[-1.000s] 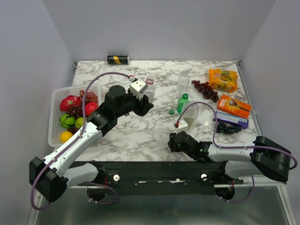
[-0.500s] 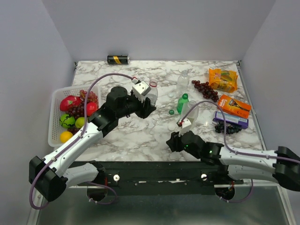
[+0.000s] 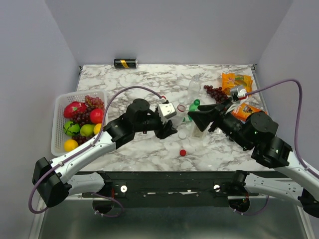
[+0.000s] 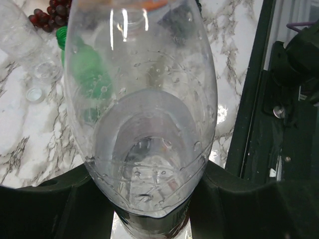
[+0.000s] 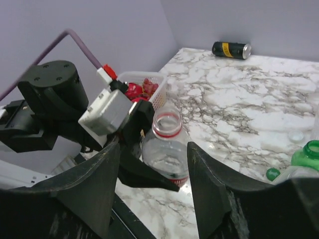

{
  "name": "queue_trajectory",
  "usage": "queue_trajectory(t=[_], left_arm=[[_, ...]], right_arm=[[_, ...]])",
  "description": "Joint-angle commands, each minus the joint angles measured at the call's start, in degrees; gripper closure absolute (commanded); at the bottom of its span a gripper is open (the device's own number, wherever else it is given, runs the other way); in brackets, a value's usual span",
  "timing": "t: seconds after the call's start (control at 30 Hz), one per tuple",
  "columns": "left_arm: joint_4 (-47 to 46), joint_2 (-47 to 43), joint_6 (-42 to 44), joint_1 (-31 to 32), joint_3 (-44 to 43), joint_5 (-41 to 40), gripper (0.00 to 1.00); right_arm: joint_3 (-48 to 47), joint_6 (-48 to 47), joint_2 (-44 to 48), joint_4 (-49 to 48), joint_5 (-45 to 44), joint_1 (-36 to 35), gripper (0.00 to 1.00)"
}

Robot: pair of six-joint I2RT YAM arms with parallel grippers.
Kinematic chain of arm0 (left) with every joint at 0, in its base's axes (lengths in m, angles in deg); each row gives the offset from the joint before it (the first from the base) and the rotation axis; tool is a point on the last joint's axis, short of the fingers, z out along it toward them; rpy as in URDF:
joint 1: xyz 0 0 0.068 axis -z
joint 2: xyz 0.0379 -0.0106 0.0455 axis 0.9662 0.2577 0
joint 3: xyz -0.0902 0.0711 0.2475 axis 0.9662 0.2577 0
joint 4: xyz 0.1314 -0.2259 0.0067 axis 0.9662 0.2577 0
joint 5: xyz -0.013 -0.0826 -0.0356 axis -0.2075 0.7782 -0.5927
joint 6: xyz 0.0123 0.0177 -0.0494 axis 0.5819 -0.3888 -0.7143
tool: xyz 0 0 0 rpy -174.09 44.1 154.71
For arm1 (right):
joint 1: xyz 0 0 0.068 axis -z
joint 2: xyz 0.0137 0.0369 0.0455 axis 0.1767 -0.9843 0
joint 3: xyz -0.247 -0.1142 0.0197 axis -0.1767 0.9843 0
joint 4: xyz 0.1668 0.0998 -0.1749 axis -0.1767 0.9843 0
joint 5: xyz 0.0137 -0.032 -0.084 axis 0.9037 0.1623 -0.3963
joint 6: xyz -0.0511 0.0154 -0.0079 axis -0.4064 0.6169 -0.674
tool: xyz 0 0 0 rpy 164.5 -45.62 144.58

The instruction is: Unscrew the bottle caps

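My left gripper is shut on the lower body of the small clear red-labelled bottle. The bottle's mouth shows a red ring and no cap. A red cap lies on the marble nearer the front. My right gripper is open, with its fingers still short of that bottle's neck and not touching it. The small green bottle stands just behind. A larger clear bottle stands farther back, and another stands under my right gripper.
A white basket of fruit sits at the left edge. The black-and-gold can lies at the back. Grapes and snack packets are at the right. A small green cap and a clear cap lie loose.
The right arm rose almost straight up from the table and its gripper opened. The left arm carried the bottle rightward and nearer. A red cap now lies on the marble.
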Motion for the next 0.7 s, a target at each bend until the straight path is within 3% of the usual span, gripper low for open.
queue_trajectory(t=[0.0, 0.4, 0.47, 0.5, 0.67], left_arm=[[-0.1, 0.4, 2.9, 2.5, -0.7, 5.1, 0.71], [-0.1, -0.1, 3.6, 5.4, -0.3, 6.1, 0.71], [-0.1, -0.2, 3.6, 5.5, -0.4, 5.9, 0.71], [0.0, -0.4, 3.6, 5.5, -0.4, 5.4, 0.72], [-0.3, -0.8, 3.3, 5.6, -0.3, 4.2, 0.68]], right_arm=[[-4.3, -3.5, -3.4, 6.7, 6.6, 2.4, 0.36], [-4.2, -1.6, -7.8, 7.4, 15.0, 4.8, 0.38], [-3.7, -1.5, -8.2, 7.4, 14.9, 4.8, 0.47], [-3.6, -1.4, -8.2, 7.4, 14.9, 4.8, 0.59], [-2.2, -1.1, -7.9, 7.4, 15.0, 4.8, 0.82]])
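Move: Ahead of the right fingers, roughly 4 cm forward, 4 cm left and 4 cm below, is the open neck of the red-ringed bottle that the left hand holds; from the left hand the neck is some 11 cm up, 3 cm forward and 2 cm right. The red cap lies almost straight under the right hand, about 39 cm down. The uncapped green bottle stands some 15 cm forward, 4 cm right and 31 cm below it, the green cap about 14 cm forward and 39 cm below, level sideways. Closing in on the bottle's mouth from both sides, the right hand sinks about 4 cm and goes 3 cm left, rolling some 10 degrees, while the left keeps its grip on the body and draws the bottle about 4 cm back and 2 cm right, turning it roughly 10 degrees clockwise. The right fingers then shut partway and pinch the neck. ##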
